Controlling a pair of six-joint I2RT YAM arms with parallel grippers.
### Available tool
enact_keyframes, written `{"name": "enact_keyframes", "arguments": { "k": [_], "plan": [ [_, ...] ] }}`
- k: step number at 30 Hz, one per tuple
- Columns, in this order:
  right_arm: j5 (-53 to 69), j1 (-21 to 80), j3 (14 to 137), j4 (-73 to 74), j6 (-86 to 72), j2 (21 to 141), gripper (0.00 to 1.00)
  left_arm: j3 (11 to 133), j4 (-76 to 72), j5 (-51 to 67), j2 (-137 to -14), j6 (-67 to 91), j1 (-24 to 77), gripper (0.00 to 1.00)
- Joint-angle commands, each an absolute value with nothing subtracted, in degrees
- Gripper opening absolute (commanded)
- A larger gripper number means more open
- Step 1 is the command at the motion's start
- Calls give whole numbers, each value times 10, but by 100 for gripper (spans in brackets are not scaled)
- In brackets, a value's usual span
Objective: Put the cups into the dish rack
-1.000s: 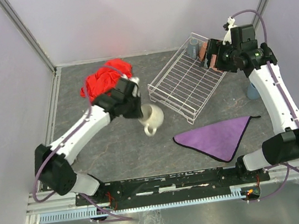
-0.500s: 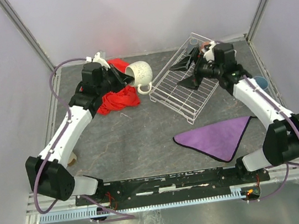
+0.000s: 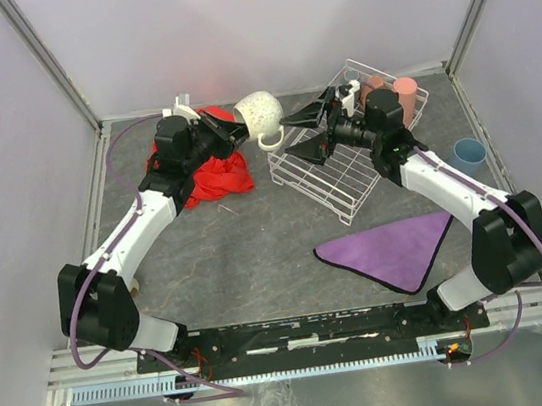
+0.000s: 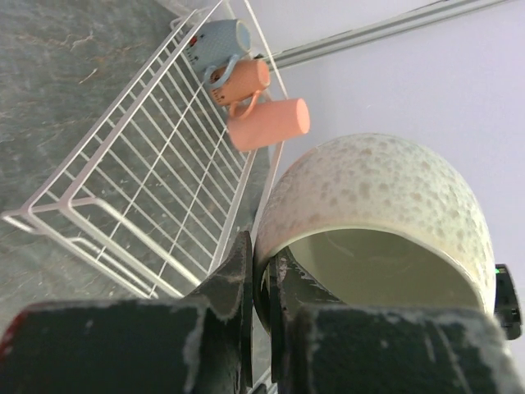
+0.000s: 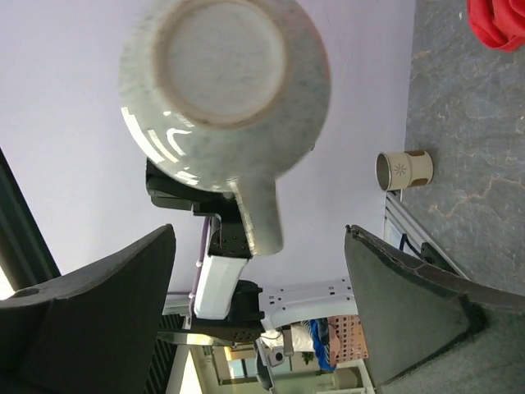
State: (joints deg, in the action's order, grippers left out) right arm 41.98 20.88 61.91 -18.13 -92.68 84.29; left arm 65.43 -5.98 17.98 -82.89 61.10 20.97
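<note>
My left gripper (image 3: pixel 238 127) (image 4: pixel 261 264) is shut on the rim of the cream handled mug (image 3: pixel 261 114) (image 4: pixel 377 189), holding it in the air just left of the white wire dish rack (image 3: pixel 340 158) (image 4: pixel 148 180). The mug's base (image 5: pixel 225 74) faces my right gripper (image 3: pixel 303 131) (image 5: pixel 258 238), which stands open over the rack's left end with nothing held. At the rack's far end are a salmon tumbler (image 3: pixel 405 93) (image 4: pixel 271 125), an orange cup (image 3: pixel 373 85) (image 4: pixel 242 80) and a grey-blue mug (image 4: pixel 217 41). A light-blue cup (image 3: pixel 467 152) stands on the table right of the rack.
A red cloth (image 3: pixel 211 171) (image 5: pixel 500 20) lies under my left arm. A purple cloth (image 3: pixel 393 246) lies in front of the rack. A small cream mug with brown bands (image 5: pixel 404 170) stands by the table's left edge. Walls close in on three sides.
My left arm has lifted the cream mug off the table and carried it back, beside the rack. My right gripper has swung left across the rack toward the mug.
</note>
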Motion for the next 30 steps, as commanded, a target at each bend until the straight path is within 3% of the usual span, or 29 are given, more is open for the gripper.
{"name": "enact_keyframes", "arguments": {
  "k": [1,20,30],
  "plan": [
    [412,228,635,-247,-945,863,90,666,-190,201,-818,679,208,3],
    [380,281,680,-322,-977,930,40,649,-207,199,-815,681,209,3],
    [358,305,712,-339,-990,963,36,643,-214,199,-811,678,209,3]
  ]
}}
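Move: The left hand already holds the cream cup by its rim; the cup's handle sticks out about 6 cm to that hand's right and some 4 cm nearer the base, roughly level. From the open right hand, the handle is about 5 cm to the left and 1 cm ahead, level with it. The dish rack's middle lies some 12 cm to the right hand's right, 8 cm farther out and 26 cm below; the red cloth is about 25 cm to its left, 9 cm ahead and 29 cm below. The right hand slides about 6 cm left towards the handle, dipping a little and coming back up, its wrist turning only some 5 degrees, while its fingers go from wide open to a bit over a third open and take the handle between them. The left hand stays nearly in place, its roll settling a few degrees, and keeps its pinch on the cup's rim so that the handle stays within reach. ##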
